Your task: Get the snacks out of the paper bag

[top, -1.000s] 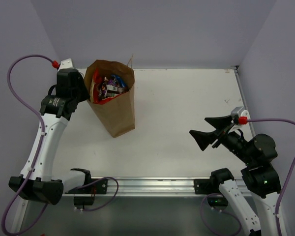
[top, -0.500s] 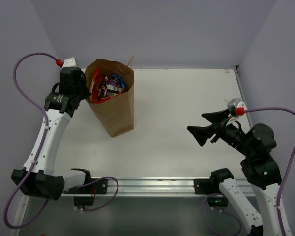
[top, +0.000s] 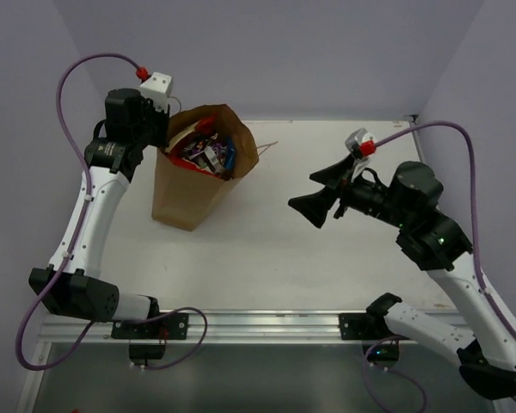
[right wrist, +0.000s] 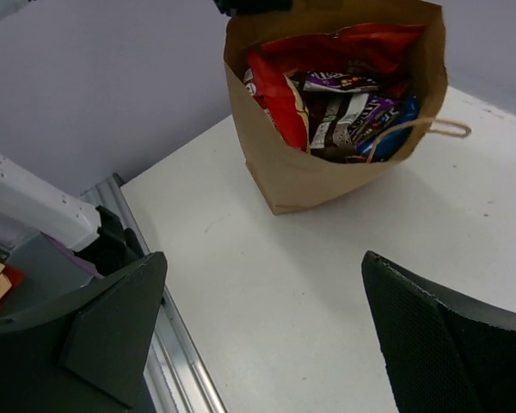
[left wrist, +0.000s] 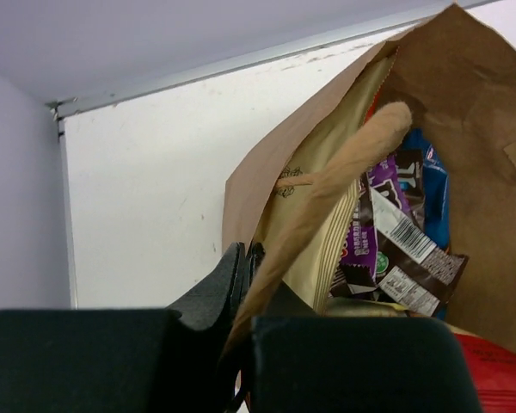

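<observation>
The brown paper bag (top: 185, 194) stands tilted at the back left, its mouth leaning right. My left gripper (top: 160, 136) is shut on the bag's twisted handle (left wrist: 344, 172) at the left rim (left wrist: 245, 284). Snacks fill the bag (top: 208, 151): a red chip bag (right wrist: 279, 103), dark candy bars (right wrist: 344, 112) and a blue packet (right wrist: 396, 129). The left wrist view also shows purple-dark candy wrappers (left wrist: 387, 224) and a red bag (left wrist: 499, 379). My right gripper (top: 316, 194) is open and empty in the air, right of the bag and facing its mouth (right wrist: 267, 344).
The bag's other handle (top: 265, 146) hangs loose to the right over the white table (top: 327, 258). An aluminium rail (top: 258, 323) runs along the near edge. Lilac walls close in the back and both sides.
My left gripper rose with the bag's handle, and the bag tipped so that its mouth leans right. My right arm lifted and swung left toward the bag, jaws still open.
</observation>
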`<control>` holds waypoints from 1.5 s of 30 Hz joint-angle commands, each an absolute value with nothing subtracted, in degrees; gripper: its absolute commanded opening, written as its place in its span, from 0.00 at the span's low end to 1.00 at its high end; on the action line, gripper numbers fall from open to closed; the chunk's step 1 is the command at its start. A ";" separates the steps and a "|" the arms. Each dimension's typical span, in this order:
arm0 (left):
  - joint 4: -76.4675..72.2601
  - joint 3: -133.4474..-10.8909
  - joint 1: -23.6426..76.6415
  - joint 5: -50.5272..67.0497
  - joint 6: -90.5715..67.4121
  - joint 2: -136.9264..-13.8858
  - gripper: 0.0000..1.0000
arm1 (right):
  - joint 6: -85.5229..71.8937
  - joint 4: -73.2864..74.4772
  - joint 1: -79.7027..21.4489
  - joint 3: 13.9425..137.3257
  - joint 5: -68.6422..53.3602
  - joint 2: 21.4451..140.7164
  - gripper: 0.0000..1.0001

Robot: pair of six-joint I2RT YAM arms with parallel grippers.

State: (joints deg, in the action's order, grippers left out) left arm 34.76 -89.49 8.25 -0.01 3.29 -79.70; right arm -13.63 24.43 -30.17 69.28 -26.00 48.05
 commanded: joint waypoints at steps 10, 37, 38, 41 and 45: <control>17.86 -77.01 9.67 23.21 17.31 -67.16 0.00 | -5.36 19.87 -50.09 81.38 -7.30 71.35 0.84; 19.95 -71.80 9.76 21.18 6.77 -60.29 0.00 | 12.57 8.53 -57.92 86.83 -8.53 94.65 0.56; 20.39 -72.24 9.76 21.01 6.51 -60.73 0.00 | 12.92 8.61 -58.01 87.27 -8.61 96.49 0.57; 21.79 -73.21 9.76 20.04 5.98 -61.26 0.00 | 13.01 7.39 -57.92 88.24 -8.26 98.87 0.59; 22.32 -73.21 9.76 20.04 5.80 -61.26 0.00 | 12.22 3.97 -57.92 89.12 -6.69 102.29 0.59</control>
State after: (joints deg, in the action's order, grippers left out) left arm 24.23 -70.04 9.89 21.19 7.46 -61.87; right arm 11.46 9.43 -58.00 85.93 -8.21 101.69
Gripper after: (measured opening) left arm 0.015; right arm 0.594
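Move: The snacks heaped in the paper bag lie about 22 cm ahead of the right hand, 25 cm to its left and 21 cm below. The red chip bag is some 19 cm ahead, 29 cm left and 18 cm down, and the paper bag's free handle loop about 21 cm ahead, 10 cm left and 12 cm down. From the left hand, already shut on the bag's rim by the other handle, the snacks lie about 3 cm ahead, 10 cm right and 14 cm down. The right hand sweeps some 25 cm to the left and sinks about 18 cm, with some 7 cm forward overall and a brief draw back midway, tipping its fingers down about 30 degrees and narrowing them from wide open to a little over half as it dips through the mouth of the paper bag, to end open close over the purple and dark snack packets. Meanwhile the left hand keeps its pinch on the bag's rim and carries that edge first to the right, then back towards the robot, turning clockwise, and from about halfway through holds it nearly still. ##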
